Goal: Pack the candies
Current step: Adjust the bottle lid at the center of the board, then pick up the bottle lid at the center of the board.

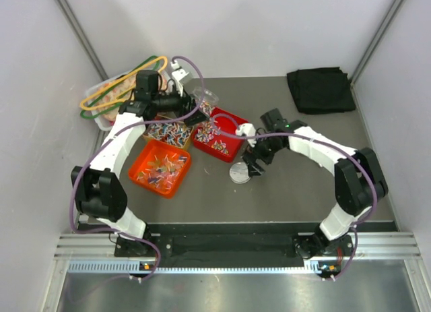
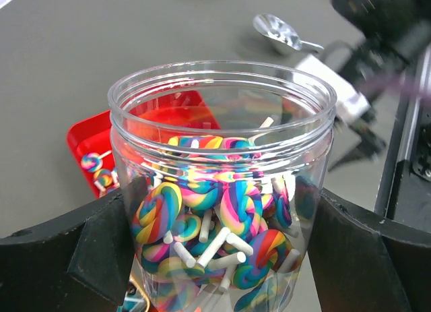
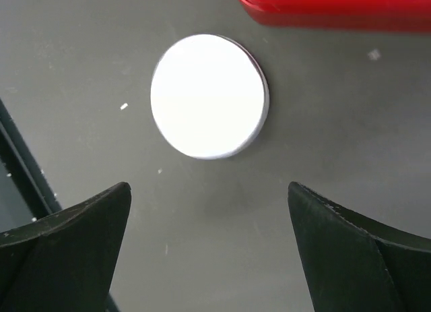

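Observation:
The candies (image 2: pixel 222 211) are small rainbow swirls on white sticks, piled in a clear open jar (image 2: pixel 222 89). My left gripper (image 2: pixel 219 224) is shut on the jar, one black finger (image 2: pixel 101 244) against each side, holding it upright over the red tray (image 1: pixel 219 135). More candies (image 1: pixel 160 165) lie in the orange tray (image 1: pixel 143 180) and in the red tray. My right gripper (image 3: pixel 209 211) stands open and holds nothing, just above the table beside a white round lid (image 3: pixel 209 96) that lies flat. In the top view the right gripper (image 1: pixel 254 165) is next to the lid (image 1: pixel 240 172).
A third tray of candies (image 1: pixel 168 131) sits behind the orange one. A clear box with coloured hangers (image 1: pixel 111 93) is at the back left, a black cloth (image 1: pixel 321 89) at the back right. A metal scoop (image 2: pixel 279 32) lies on the table.

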Robot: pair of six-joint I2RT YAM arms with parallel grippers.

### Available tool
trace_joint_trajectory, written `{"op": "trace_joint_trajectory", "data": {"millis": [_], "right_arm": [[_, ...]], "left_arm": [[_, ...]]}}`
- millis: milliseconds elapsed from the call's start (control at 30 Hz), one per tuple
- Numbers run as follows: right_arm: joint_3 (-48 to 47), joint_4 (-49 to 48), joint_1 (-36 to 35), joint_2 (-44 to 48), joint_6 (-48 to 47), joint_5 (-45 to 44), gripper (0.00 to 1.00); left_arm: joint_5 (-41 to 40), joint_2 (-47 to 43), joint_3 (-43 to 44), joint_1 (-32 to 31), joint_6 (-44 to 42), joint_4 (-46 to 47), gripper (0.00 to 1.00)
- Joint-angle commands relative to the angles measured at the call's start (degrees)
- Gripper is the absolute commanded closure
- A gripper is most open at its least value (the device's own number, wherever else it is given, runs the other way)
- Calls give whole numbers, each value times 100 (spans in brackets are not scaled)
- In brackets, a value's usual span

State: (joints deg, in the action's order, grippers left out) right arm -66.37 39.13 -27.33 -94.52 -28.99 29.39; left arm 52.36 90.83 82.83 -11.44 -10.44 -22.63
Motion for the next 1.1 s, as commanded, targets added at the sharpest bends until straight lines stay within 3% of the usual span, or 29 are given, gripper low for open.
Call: {"op": "trace_joint_trajectory", "data": {"millis": [0,233,533,1067], "right_arm": [[-341,-310,-509,-328,-370,-820,1],[-702,-529,-755,-1077,-247,-802,1],[-649,-802,-1318,-1297,-45,-1312,1],[-746,-635,-1380,-1499,-45,-1471,1]], "left_arm": [[266,-390,-100,291,349,673,52],[231,-601,-258,643,359,612,52],[108,-768,-495,801,253,488,52],[249,-812,-610,872,323,594,52]]}}
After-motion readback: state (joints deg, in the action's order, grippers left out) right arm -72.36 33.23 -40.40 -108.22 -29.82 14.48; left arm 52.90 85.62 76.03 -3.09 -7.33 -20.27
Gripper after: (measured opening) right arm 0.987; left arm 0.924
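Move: The bottle lid lies flat about 6 cm to the right gripper's left, just 1 cm ahead and some 7 cm below. The red tray's middle is around 12 cm ahead of the lid and 6 cm to its left; the orange tray sits about 25 cm left of the lid and 2 cm farther out. From the left hand, which holds the candy jar, the lid is roughly 12 cm right, 10 cm back and 26 cm down. Bring the right gripper left and down over the lid, about 5 cm left and 6 cm lower, tipping the fingers more steeply downward as you go. Keep them wide open, ending with one on either side of the lid and no squeeze yet. Meanwhile carry the still-gripped jar some 5 cm left with the left hand, away from the lid, turning slightly counter-clockwise. ##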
